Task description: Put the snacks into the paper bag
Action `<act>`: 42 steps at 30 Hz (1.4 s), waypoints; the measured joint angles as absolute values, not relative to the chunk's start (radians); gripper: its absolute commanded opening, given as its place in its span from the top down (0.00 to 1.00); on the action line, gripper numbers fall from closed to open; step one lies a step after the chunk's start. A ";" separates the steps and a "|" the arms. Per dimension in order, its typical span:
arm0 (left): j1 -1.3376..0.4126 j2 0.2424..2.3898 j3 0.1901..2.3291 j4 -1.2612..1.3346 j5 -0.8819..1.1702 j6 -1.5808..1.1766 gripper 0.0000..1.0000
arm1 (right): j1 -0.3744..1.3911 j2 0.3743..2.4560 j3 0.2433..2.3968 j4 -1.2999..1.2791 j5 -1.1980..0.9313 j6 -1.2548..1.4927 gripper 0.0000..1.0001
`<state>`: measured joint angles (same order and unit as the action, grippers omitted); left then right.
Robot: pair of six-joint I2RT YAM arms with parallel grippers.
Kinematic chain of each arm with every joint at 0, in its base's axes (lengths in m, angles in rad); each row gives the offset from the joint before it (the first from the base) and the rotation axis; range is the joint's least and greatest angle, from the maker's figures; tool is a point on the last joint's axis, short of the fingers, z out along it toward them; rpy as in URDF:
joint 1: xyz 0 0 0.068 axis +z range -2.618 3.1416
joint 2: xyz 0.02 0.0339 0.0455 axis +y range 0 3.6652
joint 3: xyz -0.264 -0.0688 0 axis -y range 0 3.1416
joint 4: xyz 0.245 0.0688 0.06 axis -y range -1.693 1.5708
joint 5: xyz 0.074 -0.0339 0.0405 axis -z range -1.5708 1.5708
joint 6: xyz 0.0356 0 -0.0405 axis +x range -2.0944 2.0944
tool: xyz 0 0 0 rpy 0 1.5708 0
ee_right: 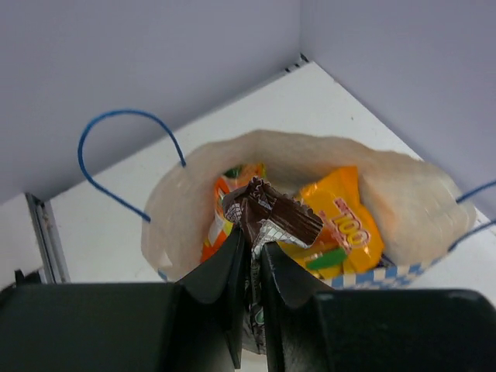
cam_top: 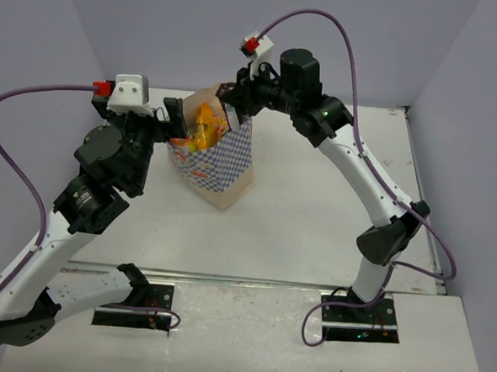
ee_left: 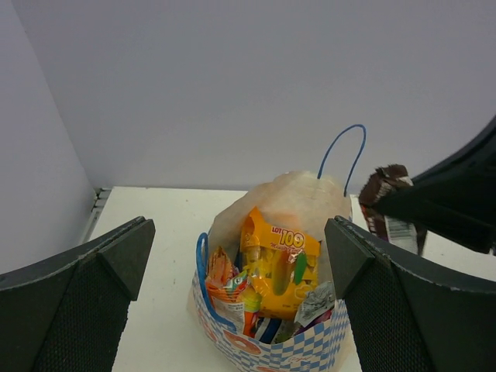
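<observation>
The paper bag (cam_top: pixel 220 163) stands upright at the table's back left, white with blue-white checkered sides (ee_left: pixel 310 353) and blue cord handles (ee_right: pixel 116 147). Inside it stand the yellow-orange bag (ee_left: pixel 279 260), an orange packet with green (ee_left: pixel 225 279) and a purple packet (ee_left: pixel 318 318). My right gripper (ee_right: pixel 254 244) is shut on the small dark brown bar (ee_right: pixel 271 217) and holds it just above the bag's open mouth (cam_top: pixel 237 97). The bar also shows in the left wrist view (ee_left: pixel 385 194). My left gripper (ee_left: pixel 236 256) is open and empty, its fingers in the air in front of the bag.
Grey walls close off the back and both sides of the white table (cam_top: pixel 314 215). The table's left edge rail (ee_left: pixel 97 201) runs along the wall. The right arm (cam_top: pixel 360 159) arches over the table's right half.
</observation>
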<state>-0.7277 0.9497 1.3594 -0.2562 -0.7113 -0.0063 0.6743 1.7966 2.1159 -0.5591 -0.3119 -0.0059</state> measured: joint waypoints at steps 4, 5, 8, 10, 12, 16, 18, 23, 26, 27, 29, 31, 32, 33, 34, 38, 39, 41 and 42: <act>-0.728 0.950 1.361 -0.258 -0.713 -0.009 0.00 | 0.676 1.882 2.134 -0.369 -0.366 0.133 0.15; -0.728 0.950 1.364 -0.261 -0.714 -0.012 0.00 | 0.676 1.909 2.140 -0.326 -0.372 0.165 0.01; -0.728 0.951 1.378 -0.273 -0.716 -0.017 0.00 | 0.676 1.986 2.176 -0.232 -0.375 0.249 0.01; -0.728 0.952 1.391 -0.279 -0.719 -0.023 0.00 | 0.676 2.008 2.172 -0.205 -0.357 0.287 0.01; -0.728 0.952 1.404 -0.286 -0.721 -0.027 0.00 | 0.676 1.991 2.124 -0.163 -0.338 0.299 0.01; -0.728 0.949 1.414 -0.295 -0.728 -0.042 0.00 | 0.676 1.834 1.870 -0.056 -0.280 0.283 0.01; -0.728 0.950 1.415 -0.301 -0.729 -0.046 0.00 | 0.676 1.729 1.749 -0.019 -0.241 0.262 0.01; -0.728 0.969 1.416 -0.304 -0.729 -0.060 0.00 | 0.678 1.434 1.458 0.094 -0.078 0.242 0.01; -0.728 0.973 1.416 -0.302 -0.733 -0.060 0.00 | 0.678 1.298 1.355 0.108 0.017 0.240 0.01; -0.728 0.973 1.416 -0.302 -0.736 -0.060 0.00 | 0.678 1.262 1.330 0.107 0.047 0.240 0.01; -0.728 0.971 1.416 -0.302 -0.738 -0.069 0.00 | 0.678 1.200 1.293 0.084 0.108 0.239 0.01; -0.728 0.967 1.414 -0.304 -0.736 -0.088 0.00 | 0.679 1.156 1.270 0.050 0.171 0.244 0.01; -0.728 0.962 1.409 -0.304 -0.731 -0.095 0.00 | 0.679 1.136 1.262 0.022 0.206 0.248 0.01; -0.728 0.955 1.400 -0.303 -0.728 -0.103 0.00 | 0.679 1.116 1.251 -0.005 0.240 0.255 0.01; -0.728 0.946 1.389 -0.304 -0.725 -0.113 0.00 | 0.679 1.097 1.240 -0.037 0.281 0.263 0.01; -0.728 0.924 1.342 -0.305 -0.714 -0.142 0.00 | 0.679 1.014 1.179 -0.171 0.426 0.304 0.01; -0.728 0.924 1.337 -0.307 -0.711 -0.148 0.00 | 0.678 0.988 1.159 -0.200 0.459 0.318 0.01; -0.728 0.927 1.333 -0.316 -0.706 -0.165 0.00 | 0.678 0.935 1.117 -0.268 0.510 0.342 0.01; -0.728 0.929 1.333 -0.325 -0.705 -0.178 0.00 | 0.678 0.904 1.096 -0.297 0.522 0.352 0.01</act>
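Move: The right hand holds the brown chocolate bar at the right edge of the paper bag's open mouth. The middle of that mouth lies about 3 cm ahead, 7 cm left and some 14 cm below. Inside, the yellow snack packet is about 5 cm ahead, 7 left and 21 below; the orange packet is roughly level ahead-wise, 10 left and 22 below. From the left hand, the mouth is about 12 cm ahead, 9 right and 20 below. The right fingers spring wide open and let go of the chocolate bar while the hand swings about 8 cm left and forward over the bag's mouth. The hand then turns back away from the bag, sweeping nearly 30 cm right and 13 cm back, rising about 5 cm before sinking again, the wrist swinging some 50 degrees clockwise until the fingers face forward. ##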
